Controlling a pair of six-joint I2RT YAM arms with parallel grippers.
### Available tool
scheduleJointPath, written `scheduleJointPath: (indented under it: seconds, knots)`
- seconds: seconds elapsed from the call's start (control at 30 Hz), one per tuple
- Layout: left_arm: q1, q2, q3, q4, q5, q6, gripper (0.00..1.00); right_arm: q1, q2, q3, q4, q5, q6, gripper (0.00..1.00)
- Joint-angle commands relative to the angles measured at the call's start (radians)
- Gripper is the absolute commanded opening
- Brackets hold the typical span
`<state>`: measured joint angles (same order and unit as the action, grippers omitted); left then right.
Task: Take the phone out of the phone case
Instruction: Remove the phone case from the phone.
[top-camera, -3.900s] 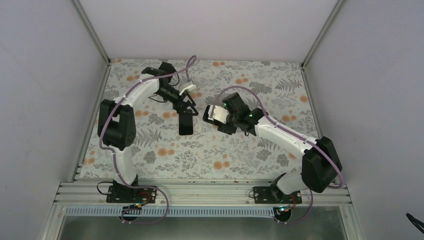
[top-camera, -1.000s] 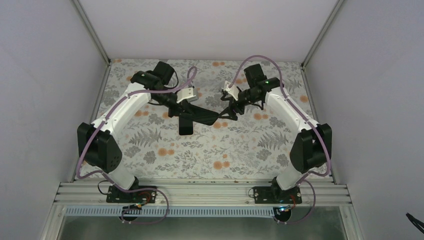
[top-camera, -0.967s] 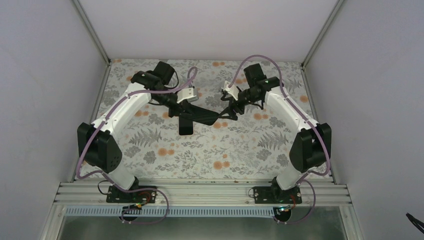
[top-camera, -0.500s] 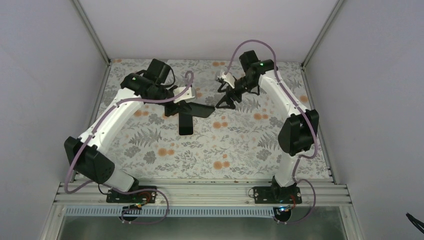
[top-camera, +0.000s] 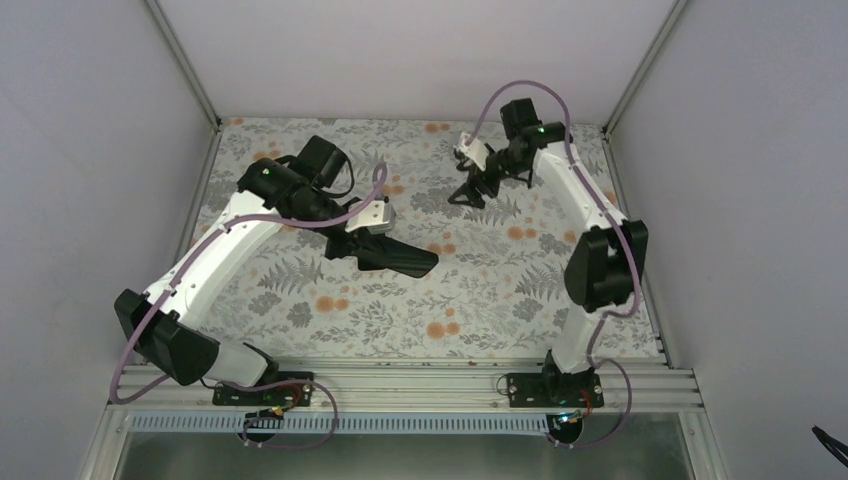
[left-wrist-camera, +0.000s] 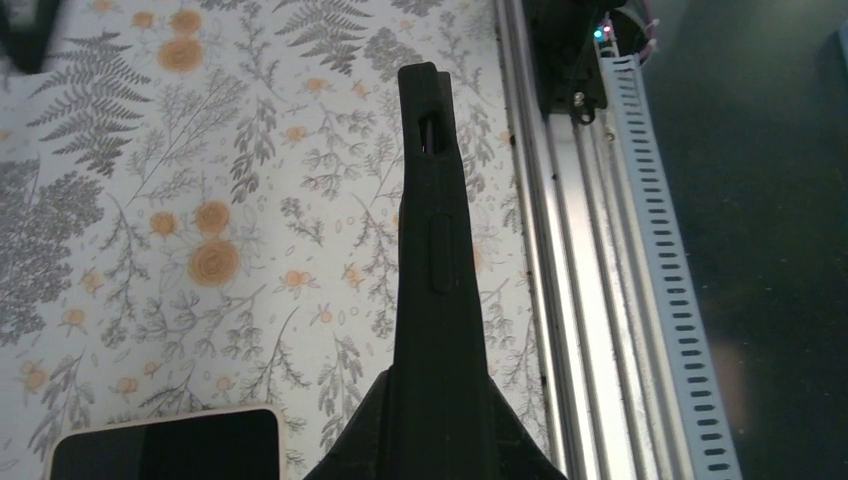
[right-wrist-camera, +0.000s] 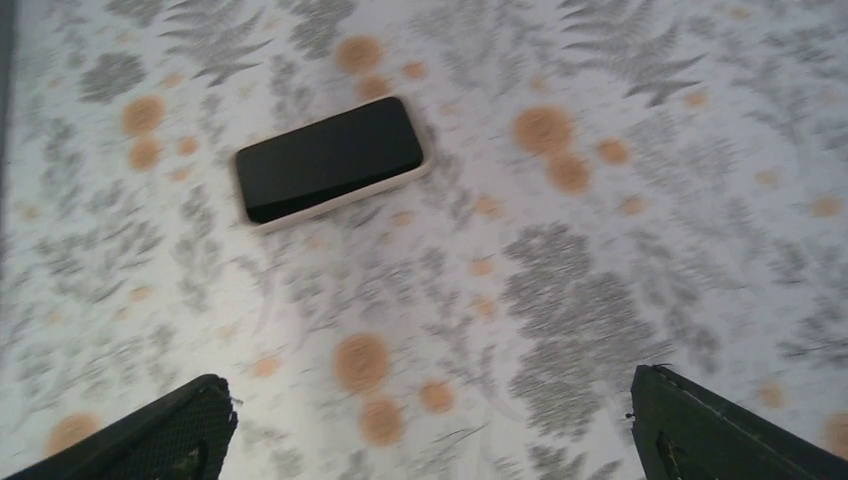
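Observation:
My left gripper (top-camera: 366, 240) is shut on one end of the black phone case (top-camera: 405, 260) and holds it edge-on above the table. In the left wrist view the case (left-wrist-camera: 435, 250) sticks out from between the fingers (left-wrist-camera: 365, 445). The phone (right-wrist-camera: 328, 160), with a black screen and a cream rim, lies flat on the floral table. Its corner also shows in the left wrist view (left-wrist-camera: 165, 445), and in the top view the left gripper and the case hide it. My right gripper (top-camera: 470, 190) is wide open and empty, at the far right, well away from the case.
The floral cloth (top-camera: 480, 290) covers the table. The aluminium rail (top-camera: 400, 385) with both arm bases runs along the near edge and also shows in the left wrist view (left-wrist-camera: 560, 250). White walls close the far side and both other sides.
The case was stretched between both grippers. The right gripper has let go and drawn back to the far right. The left gripper has carried the case nearer, over the phone.

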<state>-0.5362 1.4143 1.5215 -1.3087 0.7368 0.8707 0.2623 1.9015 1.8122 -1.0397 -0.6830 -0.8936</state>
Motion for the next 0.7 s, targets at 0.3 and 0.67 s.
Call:
scheduleJointPath:
  seconds: [0.3,0.67]
  knots:
    - [0.022,0.031,-0.01,0.164,0.0,-0.041,0.02,0.194,-0.404,-0.39,0.03,-0.067,0.031,0.95]
    - [0.022,0.026,0.024,0.132,0.015,-0.037,0.02,0.195,-0.418,-0.406,0.067,-0.043,0.05,0.94]
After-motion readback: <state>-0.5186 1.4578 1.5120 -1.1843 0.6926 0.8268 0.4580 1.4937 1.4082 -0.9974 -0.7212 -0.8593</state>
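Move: The phone case, with its middle some 20 cm back, 11 cm left and about 5 cm above the open right hand, is already held by the left hand at its other end. From the left hand, its middle lies about 7 cm right, 2 cm back and 3 cm lower. The second phone lies flat on the table, roughly 4 cm back, 20 cm left and 20 cm below the right hand. Quickly back, some 14 cm, with a few centimetres to the left and a rise that it then partly gives up, the right hand swings towards the phone case's free end, turns about 10 degrees counter-clockwise, then hovers with its fingers wide open around that end. The left hand keeps its grip and eases about 3 cm forward to meet it. ##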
